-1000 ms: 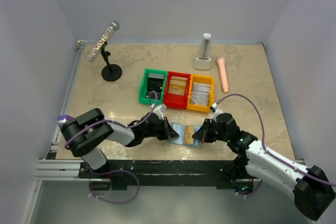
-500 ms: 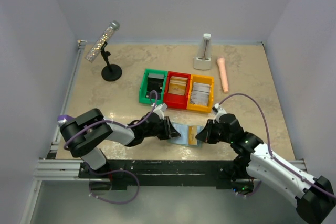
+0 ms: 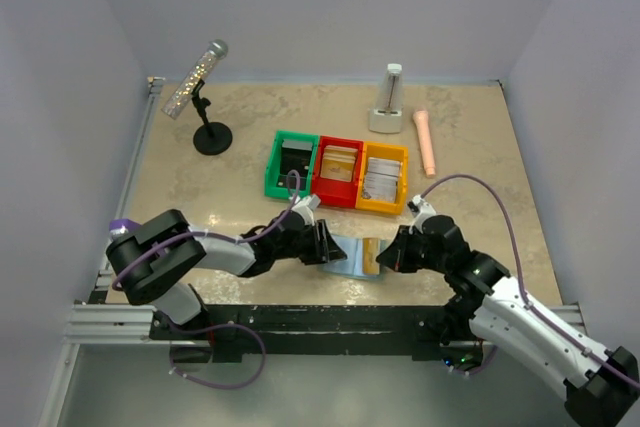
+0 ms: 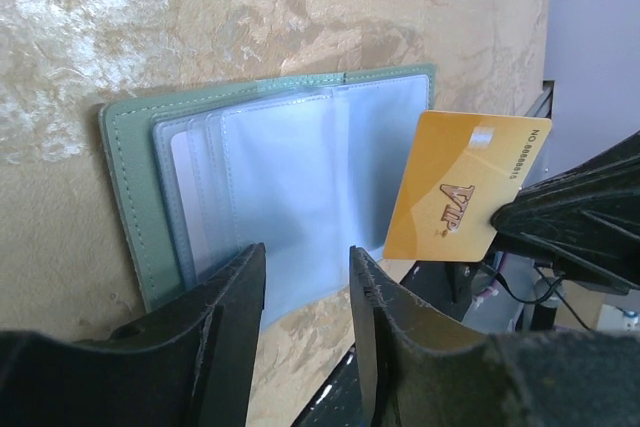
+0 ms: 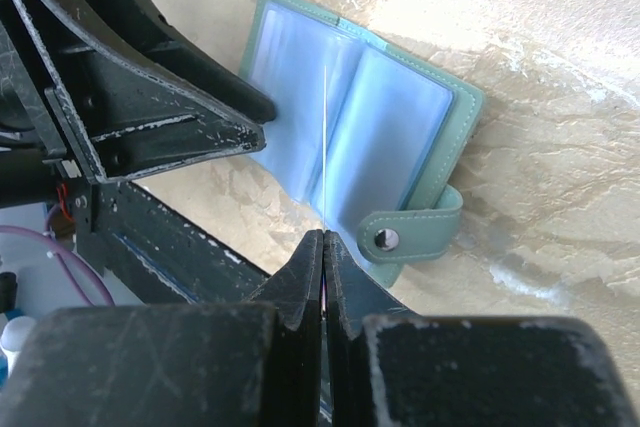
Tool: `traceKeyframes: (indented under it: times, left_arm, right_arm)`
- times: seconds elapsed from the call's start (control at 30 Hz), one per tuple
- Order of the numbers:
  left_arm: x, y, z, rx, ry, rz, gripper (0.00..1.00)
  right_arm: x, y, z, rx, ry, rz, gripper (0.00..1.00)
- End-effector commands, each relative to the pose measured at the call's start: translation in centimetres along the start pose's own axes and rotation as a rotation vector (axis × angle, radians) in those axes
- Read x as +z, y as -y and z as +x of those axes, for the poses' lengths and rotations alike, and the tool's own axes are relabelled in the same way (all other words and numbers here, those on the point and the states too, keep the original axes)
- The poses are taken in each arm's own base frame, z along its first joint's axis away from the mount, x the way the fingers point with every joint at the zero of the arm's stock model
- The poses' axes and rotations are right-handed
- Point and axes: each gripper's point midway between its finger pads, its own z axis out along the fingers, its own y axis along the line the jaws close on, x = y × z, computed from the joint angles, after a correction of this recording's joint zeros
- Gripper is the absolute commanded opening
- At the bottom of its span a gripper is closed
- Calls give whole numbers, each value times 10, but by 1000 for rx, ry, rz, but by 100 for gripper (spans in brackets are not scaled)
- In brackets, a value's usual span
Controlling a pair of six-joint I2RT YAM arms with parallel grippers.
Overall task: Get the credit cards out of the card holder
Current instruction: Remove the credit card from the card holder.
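The card holder [image 3: 348,252] lies open on the table near the front edge, grey-green outside with pale blue pocket panels [image 4: 290,187]. My left gripper [image 4: 305,257] is open, its fingers hovering over the holder's near edge with nothing between them. My right gripper [image 5: 323,237] is shut on a gold credit card [image 4: 465,192]. The card is held upright above the holder's right half and is clear of the pockets. In the right wrist view the card [image 5: 325,147] shows edge-on as a thin line. The holder's snap tab [image 5: 410,235] sticks out towards the right gripper.
Green [image 3: 292,165], red [image 3: 339,172] and yellow [image 3: 384,177] bins stand behind the holder, with cards in them. A microphone on a stand [image 3: 197,82], a white stand [image 3: 388,107] and a pink object [image 3: 426,142] are further back. The black front rail [image 3: 300,317] runs just below the holder.
My left gripper has opened and let go of the holder, which now lies flatter. My right gripper has drawn the gold card a little to the right.
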Motion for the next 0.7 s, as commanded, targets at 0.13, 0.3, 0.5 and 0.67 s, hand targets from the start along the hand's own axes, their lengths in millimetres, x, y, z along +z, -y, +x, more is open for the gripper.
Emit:
traceKeyframes:
  times: [0.13,0.3,0.5,0.67]
  left_arm:
    - [-15,-2,-10,99,17,-75,59]
    - [-28,28,-24,124,61,1,96]
    - [-57,71,-43,218,128,138,97]
    - [-92,89,-63,326,173,250,94]
  right_arm:
    - [-18,-17,-23,-64,61,-20,0]
    - [-23,-27,-26,-103,51,-52,0]
    - [-33,-50,-21,-206,-50,-145,0]
    - [-51,-79,-9,-295,-179,-286,0]
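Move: The right hand already has the gold card clear of the open card holder; the card's middle is about 2 cm ahead, 2 cm left and 2 cm below its fingertips. The holder's middle is some 7 cm left, 1 cm ahead and 6 cm below that hand, with the yellow bin 19 cm straight ahead. From the left hand, the holder's middle is about 3 cm right, 1 cm ahead and 2 cm below, and the red bin 19 cm straight ahead. Spread the half-open left gripper wide and raise it about 10 cm off the card holder, slow at first and then quicker, drifting a little left and rolling some 15 degrees. Meanwhile keep the right fingers shut on the card's edge and lift it about 5 cm higher over the holder, finishing with a small swing left and back and a counter-clockwise turn. ##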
